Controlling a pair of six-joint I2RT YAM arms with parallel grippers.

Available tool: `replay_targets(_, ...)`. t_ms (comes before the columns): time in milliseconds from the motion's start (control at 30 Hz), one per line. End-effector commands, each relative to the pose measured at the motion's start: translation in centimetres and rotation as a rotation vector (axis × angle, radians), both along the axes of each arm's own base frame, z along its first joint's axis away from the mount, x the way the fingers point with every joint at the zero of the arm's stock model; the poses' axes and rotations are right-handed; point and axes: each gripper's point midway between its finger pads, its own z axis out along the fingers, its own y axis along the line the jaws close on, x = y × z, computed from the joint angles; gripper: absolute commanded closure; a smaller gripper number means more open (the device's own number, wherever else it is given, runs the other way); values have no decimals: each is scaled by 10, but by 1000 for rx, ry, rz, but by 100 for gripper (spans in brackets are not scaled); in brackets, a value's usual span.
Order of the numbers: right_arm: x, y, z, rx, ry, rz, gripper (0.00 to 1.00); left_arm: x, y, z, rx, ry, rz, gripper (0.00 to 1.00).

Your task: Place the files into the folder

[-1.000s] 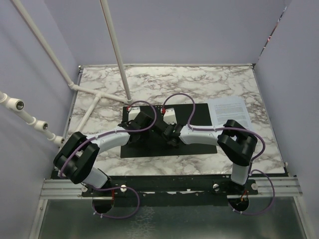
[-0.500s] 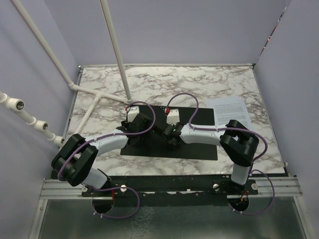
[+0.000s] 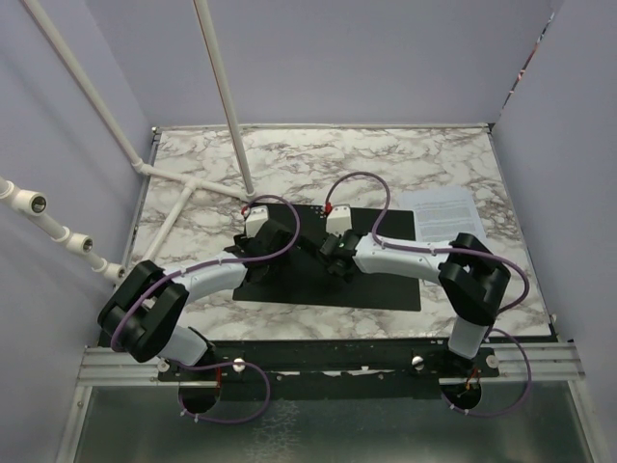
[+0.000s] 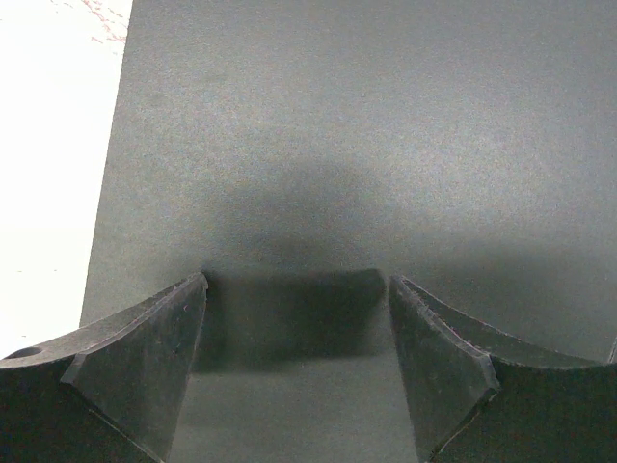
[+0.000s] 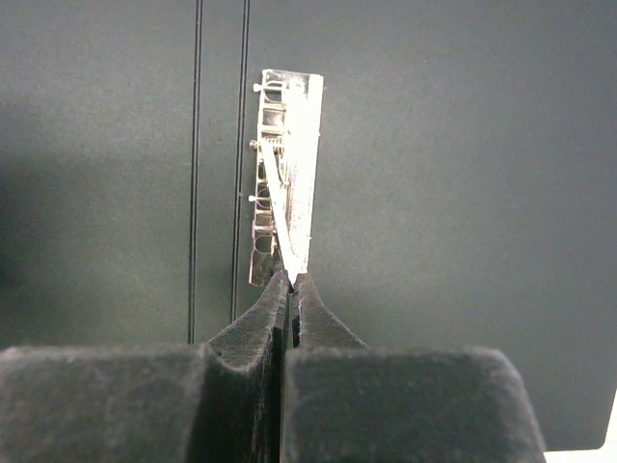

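Note:
The folder (image 3: 386, 289) lies open on the table, black inside up. Its silver clip (image 5: 287, 174) sits beside the spine grooves, with the lever raised at a slant. My right gripper (image 5: 290, 280) is shut, and the lever's near tip is pinched between the fingertips; from above this gripper (image 3: 331, 260) is over the folder's middle. My left gripper (image 4: 297, 289) stands open, tips down on the folder's left half (image 4: 366, 125), with nothing between the fingers; in the top view it (image 3: 249, 255) is near the folder's left edge. The files (image 3: 445, 214) lie on the marble past the folder's far right corner.
White pipes (image 3: 183, 198) run across the marble table's (image 3: 318, 154) far left corner, and one pole rises near the folder's far left corner. Purple walls close in three sides. A strip of bright tabletop (image 4: 48, 145) shows left of the folder.
My right wrist has moved slightly toward the back over the folder and its elbow has swung out to the right. The left arm has barely moved.

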Motion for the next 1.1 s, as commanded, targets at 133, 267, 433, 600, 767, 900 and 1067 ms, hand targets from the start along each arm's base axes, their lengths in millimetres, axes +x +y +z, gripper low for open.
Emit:
replay_targets(133, -5, -11, 21, -43, 49, 56, 100, -75, 32, -56, 84, 324, -9, 21)
replay_targets(267, 7, -3, 41, -17, 2, 57, 100, -78, 29, -55, 64, 328, -11, 21)
replay_targets(433, 17, -4, 69, 50, -57, 39, 98, -81, 28, -52, 39, 322, -8, 21)
replay_targets(600, 17, -16, 90, 113, -91, 22, 88, -81, 23, -48, 10, 315, -11, 21)
replay_targets(767, 9, -29, 85, 169, -80, 6, 64, -77, 12, -39, -40, 300, -30, 21)
replay_targets(900, 1, -44, 71, 186, -49, -21, 47, -73, -2, -25, -98, 281, -59, 21)
replay_targets(1067, -10, -81, 50, 167, -2, -83, 27, -69, -10, -4, -142, 250, -76, 20)
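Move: The right hand's shut fingers already hold the free near end of the metal clip's lever, partly raised. The clip's middle lies about 5 cm ahead, straight in line and some 5 cm below; the spine creases run 3 cm left of the clip, and the stack of files lies roughly 27 cm to the hand's right and 10 cm ahead. From the left hand, open and low over the folder's left half, the clip is some 16 cm right and 4 cm ahead. Still pinching the lever's tip, the right hand goes on pulling it up and slightly forward for about 4 cm, then spreads its fingers wide to let go while climbing to some 10 cm, tips its left side up a little, and turns back down about 4 cm as it swings right, ending roughly 6 cm to the right over the folder's right half. The left hand, fingers staying open, eases back about 2 cm, rising and drifting right slightly over the left half. ##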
